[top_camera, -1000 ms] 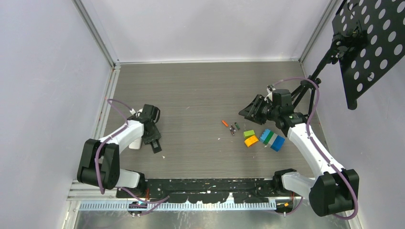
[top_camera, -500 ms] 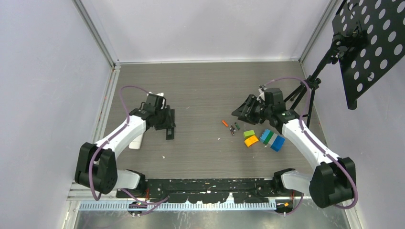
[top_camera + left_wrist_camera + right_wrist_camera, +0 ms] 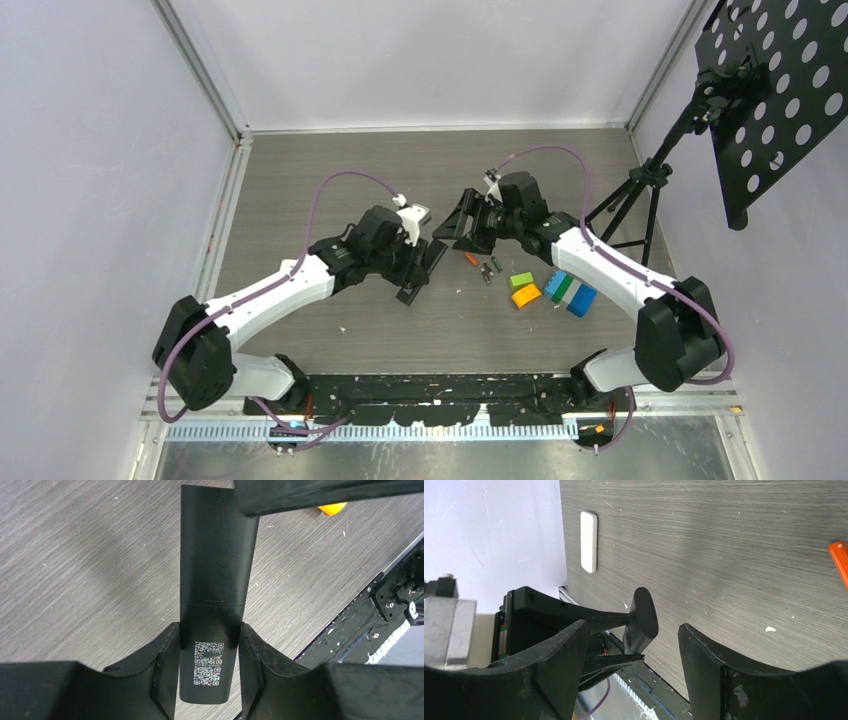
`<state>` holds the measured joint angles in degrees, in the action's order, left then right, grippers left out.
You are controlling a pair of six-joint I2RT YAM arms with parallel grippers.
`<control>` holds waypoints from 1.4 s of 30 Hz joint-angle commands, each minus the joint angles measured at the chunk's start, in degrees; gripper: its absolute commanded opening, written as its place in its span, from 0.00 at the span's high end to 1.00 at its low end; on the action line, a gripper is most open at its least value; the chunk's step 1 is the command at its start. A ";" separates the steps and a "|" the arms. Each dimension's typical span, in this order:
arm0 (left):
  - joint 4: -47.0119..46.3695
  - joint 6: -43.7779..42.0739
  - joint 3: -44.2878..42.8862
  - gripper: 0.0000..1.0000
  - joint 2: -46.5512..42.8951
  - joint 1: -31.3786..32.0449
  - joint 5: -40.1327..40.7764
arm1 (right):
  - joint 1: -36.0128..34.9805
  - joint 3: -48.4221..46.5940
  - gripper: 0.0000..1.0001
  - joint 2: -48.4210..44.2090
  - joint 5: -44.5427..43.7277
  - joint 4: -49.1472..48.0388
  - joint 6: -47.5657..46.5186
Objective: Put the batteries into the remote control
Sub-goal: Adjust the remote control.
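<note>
My left gripper (image 3: 413,272) (image 3: 207,675) is shut on the black remote control (image 3: 422,268) (image 3: 217,555). It grips the end with the QR label and holds the remote above the middle of the table. My right gripper (image 3: 452,228) (image 3: 631,630) stands open around the remote's far tip (image 3: 644,614). One right finger (image 3: 325,495) crosses the top of the left wrist view. The batteries lie on the table right of the left gripper: an orange one (image 3: 470,258) (image 3: 839,560) and three dark ones (image 3: 486,271) (image 3: 496,264).
Green (image 3: 521,280), orange (image 3: 526,295) and blue-green (image 3: 570,292) blocks lie right of the batteries. A white flat slab (image 3: 589,542) lies on the table's left side. A tripod (image 3: 640,195) with a perforated black board (image 3: 780,90) stands at the right wall.
My left arm has carried the remote from the table's left side to the middle. My right gripper has swung left to meet it and opened wider.
</note>
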<state>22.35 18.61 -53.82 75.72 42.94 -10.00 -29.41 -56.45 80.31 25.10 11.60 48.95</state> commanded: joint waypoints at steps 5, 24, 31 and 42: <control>-5.47 -4.14 -0.05 1.00 -3.33 1.36 -0.11 | -1.58 -2.63 0.37 2.89 6.05 -1.37 0.66; -2.42 3.76 -3.34 0.00 -15.49 0.91 9.18 | -1.79 6.79 1.00 -8.04 -2.88 -28.73 16.86; -1.74 22.70 -5.72 0.00 -20.73 -0.67 14.06 | -1.79 12.98 1.00 -14.38 -13.93 -45.95 25.40; -26.31 43.00 0.08 0.00 -23.38 -1.89 1.13 | -1.88 14.89 1.00 -15.37 -19.23 -62.69 36.32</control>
<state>9.21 53.71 -54.83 52.27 41.32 -4.36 -31.27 -41.01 66.00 8.84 -40.40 79.99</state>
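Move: The left hand already holds the remote control near its label end; the remote's middle lies some 2 cm ahead and 2 cm to the right of that hand and about 1 cm above. From the open right hand, the remote's middle is roughly 4 cm back, 6 cm to the left and 4 cm below. On the table some 17 cm below the right hand, the orange battery lies about 5 cm ahead and 7 cm right, the dark batteries 2 cm ahead and 11 cm right, and the green block level with it and 19 cm right. Leftward with a slight dip back and down, the right hand eases about 3 cm onto the remote's plain end and pinches it, while the left rises slowly with its hold. The left fingers then open wide and let go. Both hands climb to some 20 cm above their starting height, fingers tilting up by about 45 degrees, the right carrying the remote. ##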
